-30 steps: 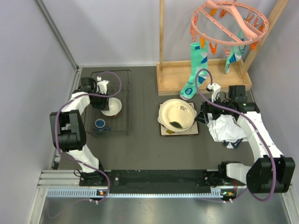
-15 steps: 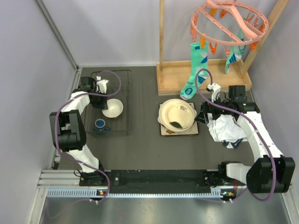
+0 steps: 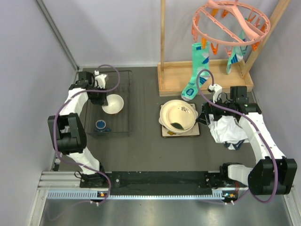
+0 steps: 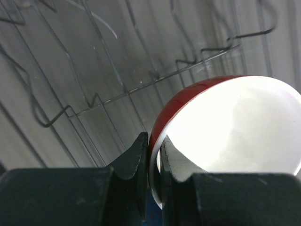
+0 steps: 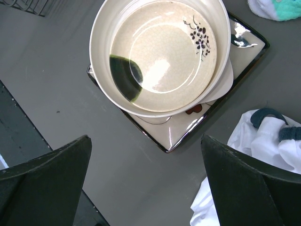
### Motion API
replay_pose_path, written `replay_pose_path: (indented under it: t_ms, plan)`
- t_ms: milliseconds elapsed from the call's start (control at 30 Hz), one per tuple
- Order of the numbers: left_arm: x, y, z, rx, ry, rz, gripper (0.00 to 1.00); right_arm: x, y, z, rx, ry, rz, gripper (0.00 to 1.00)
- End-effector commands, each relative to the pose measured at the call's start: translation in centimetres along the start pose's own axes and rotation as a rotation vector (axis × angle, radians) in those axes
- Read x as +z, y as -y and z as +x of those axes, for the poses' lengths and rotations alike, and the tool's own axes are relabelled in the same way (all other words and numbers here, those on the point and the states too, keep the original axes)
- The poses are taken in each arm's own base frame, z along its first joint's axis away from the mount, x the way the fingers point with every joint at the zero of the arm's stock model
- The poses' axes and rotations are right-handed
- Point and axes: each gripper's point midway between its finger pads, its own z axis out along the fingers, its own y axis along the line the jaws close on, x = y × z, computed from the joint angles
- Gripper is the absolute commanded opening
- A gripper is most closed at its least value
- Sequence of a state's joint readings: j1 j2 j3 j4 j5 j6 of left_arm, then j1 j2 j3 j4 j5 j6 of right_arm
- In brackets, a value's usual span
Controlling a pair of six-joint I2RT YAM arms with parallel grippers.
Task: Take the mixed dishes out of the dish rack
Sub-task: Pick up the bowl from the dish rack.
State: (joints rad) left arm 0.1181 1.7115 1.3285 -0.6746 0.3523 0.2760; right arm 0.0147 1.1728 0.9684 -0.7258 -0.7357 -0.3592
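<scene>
The black wire dish rack (image 3: 128,99) lies at the left of the table. My left gripper (image 3: 100,95) hangs over it, shut on the rim of a small bowl (image 3: 113,104), which is white inside and red outside. In the left wrist view the fingertips (image 4: 139,149) pinch that rim, with the small bowl (image 4: 235,127) tilted above the rack wires (image 4: 94,103). A dark blue mug (image 3: 101,125) stands at the rack's near end. Large cream dishes (image 3: 178,115) are stacked on a square plate (image 3: 165,132) at mid-table. My right gripper (image 5: 146,188) is open beside that square plate (image 5: 188,136) and holds nothing.
A wooden frame (image 3: 202,77) with a pink peg hanger (image 3: 230,21) and teal socks (image 3: 194,70) stands at the back right. A heap of white cloth (image 3: 228,132) lies under my right arm. Grey walls close in on the left and at the back.
My left gripper closed on the small bowl's rim, then rose a little, and the bowl shifted with it. The right arm stayed still.
</scene>
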Motion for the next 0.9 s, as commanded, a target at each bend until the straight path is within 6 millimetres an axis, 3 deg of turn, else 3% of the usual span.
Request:
replay_pose_path:
  t_ms: [0,200,533,667,733,767,800,867]
  plan:
    - [-5.2,2.2,-4.9,0.011,0.170,0.044,0.00,-0.4,0.0,-1.3,-0.045,0.043,-0.009,0.99]
    - [-7.2,3.5,-5.8,0.016,0.225,0.070,0.00,-0.2,0.2,-1.7,-0.033,0.045,0.006,0.99]
    - [-11.4,8.0,-8.8,0.067,0.346,0.191,0.00,1.9,-0.7,-3.8,-0.129,-0.032,0.050,0.98]
    - [-11.6,10.0,-9.0,0.108,0.341,0.209,0.00,2.2,-0.9,-5.3,-0.162,-0.019,0.058,0.98]
    - [-11.4,10.4,-8.9,0.108,0.335,0.187,0.00,2.0,-1.1,-6.9,-0.163,0.005,0.067,0.98]
    - [-10.9,12.1,-8.7,0.136,0.319,0.209,0.00,2.2,-1.4,-7.5,-0.162,0.007,0.060,0.98]
    - [-10.6,12.6,-8.5,0.135,0.309,0.203,0.00,2.2,-1.6,-9.0,-0.155,0.025,0.063,0.98]
    - [-9.9,14.3,-8.4,0.175,0.297,0.189,0.00,2.5,-1.9,-10.1,-0.148,0.017,0.076,0.98]
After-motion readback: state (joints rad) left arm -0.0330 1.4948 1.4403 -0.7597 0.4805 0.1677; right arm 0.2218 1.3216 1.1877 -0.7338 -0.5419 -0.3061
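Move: Still pinched by its edge in the left hand, the bowl has its middle some 4 cm to the right and 1 cm back; the plate stack it is bound for lies about 31 cm right, 6 cm back and 8 cm lower. The blue mug is roughly 9 cm back and 2 cm left, about 8 cm down; the white cloth lies 22 cm right of the stack and 3 cm nearer. From the right hand the stack is 11 cm left, 2 cm ahead, 11 cm below. Lifting the bowl about 12 cm up out of the rack, the left hand bends its path ever more to the right, some 8 cm towards the plate stack, tipping the fingertips outward and to the right by about 15 degrees and keeping its pinch on the rim. Partway through, the empty right hand, wide open, starts about 4 cm left and 3 cm forward, rising a little towards the end. ##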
